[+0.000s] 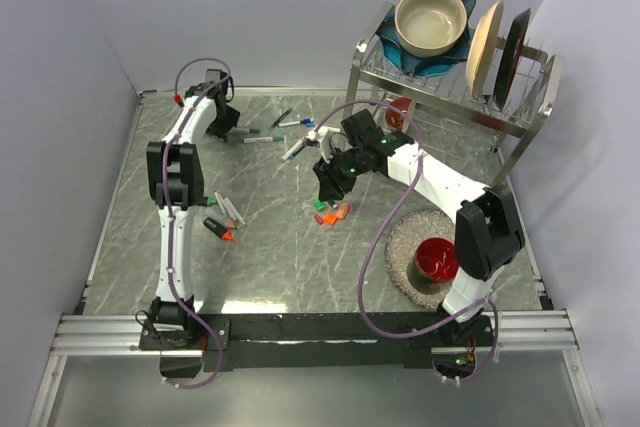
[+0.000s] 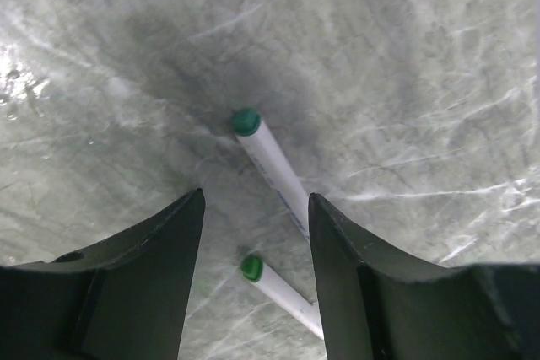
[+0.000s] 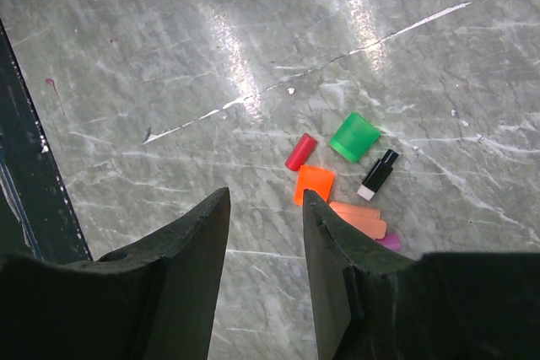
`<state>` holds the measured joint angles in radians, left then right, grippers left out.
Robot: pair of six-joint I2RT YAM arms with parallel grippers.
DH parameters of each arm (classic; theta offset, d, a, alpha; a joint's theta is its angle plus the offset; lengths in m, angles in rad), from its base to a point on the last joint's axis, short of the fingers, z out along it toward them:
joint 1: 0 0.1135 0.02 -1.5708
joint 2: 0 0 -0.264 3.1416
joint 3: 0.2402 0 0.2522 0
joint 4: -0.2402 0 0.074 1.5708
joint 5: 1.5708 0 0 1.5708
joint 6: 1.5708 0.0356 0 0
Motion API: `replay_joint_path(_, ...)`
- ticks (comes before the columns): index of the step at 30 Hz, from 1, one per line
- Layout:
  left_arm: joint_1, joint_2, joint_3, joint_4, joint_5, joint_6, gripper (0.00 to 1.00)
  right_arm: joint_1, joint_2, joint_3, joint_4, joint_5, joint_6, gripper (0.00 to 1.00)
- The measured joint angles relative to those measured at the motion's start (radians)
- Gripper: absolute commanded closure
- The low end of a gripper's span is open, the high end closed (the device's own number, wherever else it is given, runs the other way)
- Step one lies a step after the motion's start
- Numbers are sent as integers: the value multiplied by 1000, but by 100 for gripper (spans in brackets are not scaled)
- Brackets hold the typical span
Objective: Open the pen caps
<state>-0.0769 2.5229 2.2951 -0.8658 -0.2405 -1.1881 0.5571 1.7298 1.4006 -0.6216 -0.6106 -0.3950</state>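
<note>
Several loose pen caps (image 1: pixel 332 213) lie in a small pile mid-table. In the right wrist view they are a red cap (image 3: pixel 299 152), a green cap (image 3: pixel 354 137), an orange cap (image 3: pixel 314 183), a black-and-white piece (image 3: pixel 379 174), a salmon cap (image 3: pixel 359 218) and a pink one (image 3: pixel 390 242). My right gripper (image 3: pixel 266 200) hangs open just beside them, holding nothing (image 1: pixel 328 187). My left gripper (image 2: pixel 256 208) is open at the far left (image 1: pixel 228 130), low over two white markers with green ends (image 2: pixel 246 121) (image 2: pixel 251 268); the nearer one runs under its right finger.
More markers lie at the back (image 1: pixel 295 123), near the middle (image 1: pixel 293 150) and beside the left arm (image 1: pixel 228 209). A dish rack (image 1: pixel 450 77) with a bowl (image 1: pixel 430 19) and plates stands back right. A red cup (image 1: pixel 437 259) sits on a round mat near the right arm.
</note>
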Motion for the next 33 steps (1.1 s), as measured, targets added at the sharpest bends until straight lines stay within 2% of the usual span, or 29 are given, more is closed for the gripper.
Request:
replay_joint_path(8, 12, 14, 17, 0, 7, 2, 43, 0, 0, 0, 0, 0, 0, 53)
replay_joint_path(11, 15, 26, 39, -14, 10, 11, 50, 0, 0, 0, 0, 0, 0, 53)
replay_joint_path(15, 22, 42, 63, -24, 12, 37, 65, 0, 0, 0, 0, -1, 0, 53)
replay_joint_path(22, 32, 43, 52, -15, 19, 79, 68, 0, -2, 0, 0, -2, 0, 53)
replay_joint_path(28, 32, 4, -24, 41, 14, 118, 71, 0, -12, 0, 0, -4, 0, 53)
replay_joint_path(33, 43, -72, -165, 107, 3, 159, 77, 0, -15, 0, 0, -6, 0, 53)
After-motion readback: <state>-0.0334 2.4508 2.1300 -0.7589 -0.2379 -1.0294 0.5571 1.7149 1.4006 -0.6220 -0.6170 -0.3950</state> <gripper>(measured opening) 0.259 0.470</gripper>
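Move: The dark-green pen lies crosswise just under the left hand's open fingers, its middle about 3 cm to the right, 1 cm ahead and 2 cm below, with its plain end on the left. The bright-green pen is some 10 cm right and 2 cm back, and the dark pen about 15 cm right and 5 cm ahead, both equally low. From the right hand, the dark-green pen is roughly 27 cm ahead, 25 cm left and 13 cm down. The dark-green pen is pinched near its plain end: the left hand slides about 3 cm left along the barrel and sinks about 1 cm, its fingers closing from half open onto the pen. Late on it also draws back 1.5 cm, turning some 5 degrees clockwise. ##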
